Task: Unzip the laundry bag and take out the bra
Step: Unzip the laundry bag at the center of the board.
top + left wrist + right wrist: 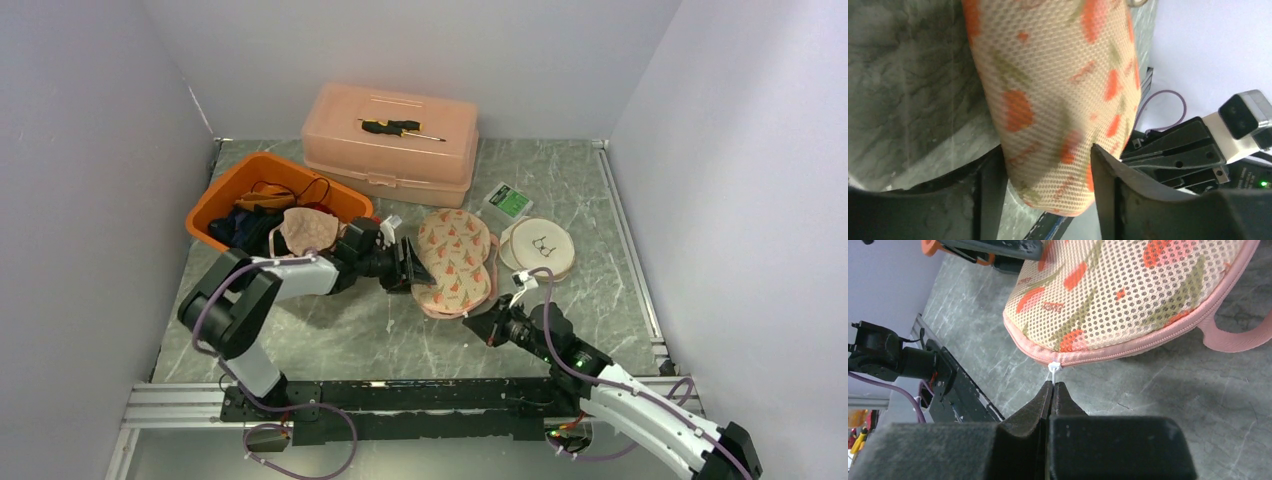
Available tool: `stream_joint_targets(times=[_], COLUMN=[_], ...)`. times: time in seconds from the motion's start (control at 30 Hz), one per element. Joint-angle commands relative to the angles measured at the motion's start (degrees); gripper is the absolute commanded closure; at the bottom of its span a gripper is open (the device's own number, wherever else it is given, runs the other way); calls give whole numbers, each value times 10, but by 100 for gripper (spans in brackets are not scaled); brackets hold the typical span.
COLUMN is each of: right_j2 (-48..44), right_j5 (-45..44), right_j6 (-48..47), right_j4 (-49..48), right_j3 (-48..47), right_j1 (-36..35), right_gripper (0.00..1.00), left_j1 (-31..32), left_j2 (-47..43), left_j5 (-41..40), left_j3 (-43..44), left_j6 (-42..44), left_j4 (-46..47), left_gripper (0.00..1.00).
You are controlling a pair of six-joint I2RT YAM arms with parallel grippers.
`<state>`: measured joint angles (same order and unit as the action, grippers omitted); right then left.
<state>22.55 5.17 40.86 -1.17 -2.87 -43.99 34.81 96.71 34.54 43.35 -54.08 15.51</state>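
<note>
The laundry bag is a mesh pouch with an orange and green print and a pink zipped edge, lying flat mid-table. My left gripper stands open at its left end, and the bag's rounded end sits between the two fingers. At the bag's near edge my right gripper is shut on the white zipper pull, and its arm reaches in from the lower right. The zipper looks closed along the stretch I see. The bra is in the orange bin.
An orange bin of clothes stands behind the left arm. A pink lidded box with a screwdriver on it is at the back. A round white hoop and a green packet lie right of the bag.
</note>
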Motion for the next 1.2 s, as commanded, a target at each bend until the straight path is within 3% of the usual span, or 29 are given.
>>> stream_joint_targets(times=[0.0,0.13,0.27,0.4,0.47,0.63,0.8,1.17], right_j2=[17,37,65,101,116,152,177,181], right_j5=[3,-1,4,10,13,24,24,6], right_j6=[-10,-8,-1,0,-1,-4,2,2], right_j4=[-84,-107,-142,-176,-191,-212,-229,-237], right_j3=[0,2,7,8,6,-1,1,2], right_j1=[-5,-5,-5,-6,-6,-14,-35,-63], right_gripper=[100,100,100,100,100,100,100,100], left_j1=[-3,24,109,234,263,287,290,294], left_j2=[-98,-189,-253,-266,-265,-260,-246,-132], left_j5=[-73,-154,-260,-373,-410,-466,-504,-471], left_j3=[-8,-37,-84,-135,-147,-140,-154,-135], left_j6=[-1,-51,-159,-309,-346,-401,-424,-454], left_j4=[-45,-121,-176,-133,-110,-112,-44,58], left_gripper=[26,14,13,13,13,11,10,10])
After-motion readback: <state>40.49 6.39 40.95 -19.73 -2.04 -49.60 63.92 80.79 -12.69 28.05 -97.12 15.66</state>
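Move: Back from the left hand by about 6 cm and 4 cm to its right, some 2 cm lower, lies the near left corner of the laundry bag; the zipper pull is 6 cm back and 8 cm right. From the right hand, which already pinches that pull, the corner is about 5 cm left and 1 cm ahead, nearly level. The round white bag stands some 13 cm ahead and 14 cm right of the right hand. Opening from half to fully wide, the left fingers come free of the bag's left side; that hand lifts about 6 cm, swings back some 12 cm and down, then eases forward 4 cm while turning about 30 degrees counter-clockwise, ending with its open fingers straddling the near left corner. The right hand keeps its pinch on the zipper pull and draws it about 3 cm left, slightly back and down. ##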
